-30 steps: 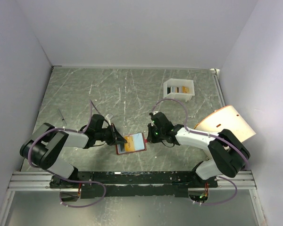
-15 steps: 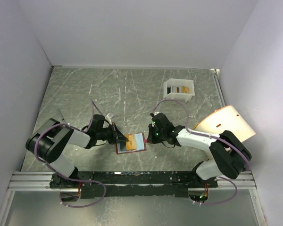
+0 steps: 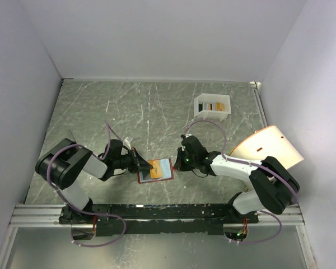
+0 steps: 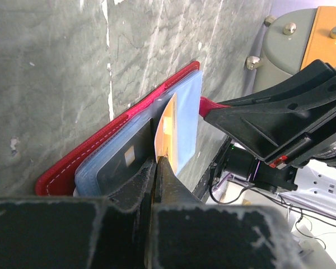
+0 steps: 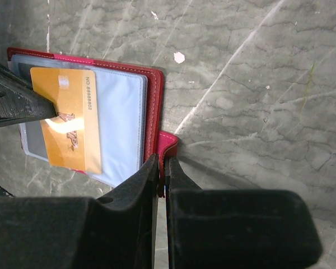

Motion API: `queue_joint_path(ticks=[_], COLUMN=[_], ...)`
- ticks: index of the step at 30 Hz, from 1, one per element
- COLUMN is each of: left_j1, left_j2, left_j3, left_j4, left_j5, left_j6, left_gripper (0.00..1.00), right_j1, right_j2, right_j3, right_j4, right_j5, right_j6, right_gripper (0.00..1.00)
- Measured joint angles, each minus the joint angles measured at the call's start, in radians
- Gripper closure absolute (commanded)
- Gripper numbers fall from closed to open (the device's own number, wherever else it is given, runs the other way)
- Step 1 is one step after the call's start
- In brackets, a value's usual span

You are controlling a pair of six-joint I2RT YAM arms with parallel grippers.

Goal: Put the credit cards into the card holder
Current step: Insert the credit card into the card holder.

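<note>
The card holder (image 3: 163, 175) lies open on the table between my arms, red with pale blue pockets (image 5: 120, 120). An orange credit card (image 5: 67, 120) stands over its left half, and my left gripper (image 4: 158, 159) is shut on that card's near edge (image 4: 167, 126). A dark card (image 4: 126, 159) sits in a pocket beside it. My right gripper (image 5: 162, 162) is shut on the wallet's little red snap tab (image 5: 169, 147) at its right edge. In the top view the left gripper (image 3: 141, 165) and right gripper (image 3: 179, 162) flank the wallet. More credit cards stand in the white box (image 3: 213, 105).
The white open-topped box stands at the back right of the table. A tan wooden board (image 3: 269, 147) leans at the right edge beside my right arm. A thin stick-like object (image 3: 73, 138) lies at the left. White walls close in the table on three sides.
My left arm's elbow has swung back and to the right, while its gripper stays at the wallet with the orange card. The right arm and wallet have barely moved.
</note>
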Motion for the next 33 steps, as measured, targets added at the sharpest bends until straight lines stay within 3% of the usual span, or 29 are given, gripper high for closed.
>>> queue_joint_path(ticks=[7, 17, 20, 27, 33], left_j1=[-0.027, -0.048, -0.051, -0.052, -0.052], left_j2=[0.032, 0.005, -0.049, -0.201, -0.277], left_j3=[-0.003, 0.002, 0.003, 0.033, 0.034], left_j4=[0.056, 0.013, -0.043, -0.260, -0.367], left_j5=[0.002, -0.026, -0.047, -0.146, -0.207], left_j6=[-0.032, -0.027, -0.014, 0.034, 0.039], left_gripper=[0.89, 0.54, 0.48, 0.41, 0.40], right_j1=[0.000, 0.001, 0.004, 0.006, 0.011], right_j2=[-0.018, -0.025, -0.030, -0.047, -0.061], right_j3=[-0.021, -0.027, -0.028, -0.042, -0.050], right_j4=[0.023, 0.034, 0.034, 0.042, 0.067], right_j5=[0.004, 0.003, 0.002, -0.006, -0.024], right_j6=[0.041, 0.064, 0.067, 0.070, 0.071], right_gripper=[0.98, 0.99, 0.99, 1.00, 1.00])
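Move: The orange credit card, pinched in the left fingers at its left side, has its middle about 1 cm back and 2 cm right of that hand, 1 cm below. The card holder it is going into has its middle about 2 cm back, 2 cm right and 1 cm under the left hand; the black card showing in its left half is 2 cm back and 2 cm left. From the right hand, which holds the red tab, the holder's middle lies 7 cm left, 1 cm back, 2 cm lower. The orange card, still in the left fingers, is eased about 1 cm to the right and slightly back across the holder, then let go as those fingers spread to over half open; the left hand next backs off up, left and a little forward, roughly 3 cm. The right hand keeps its pinch on the red tab, rising about 1 cm and drifting slightly left. ##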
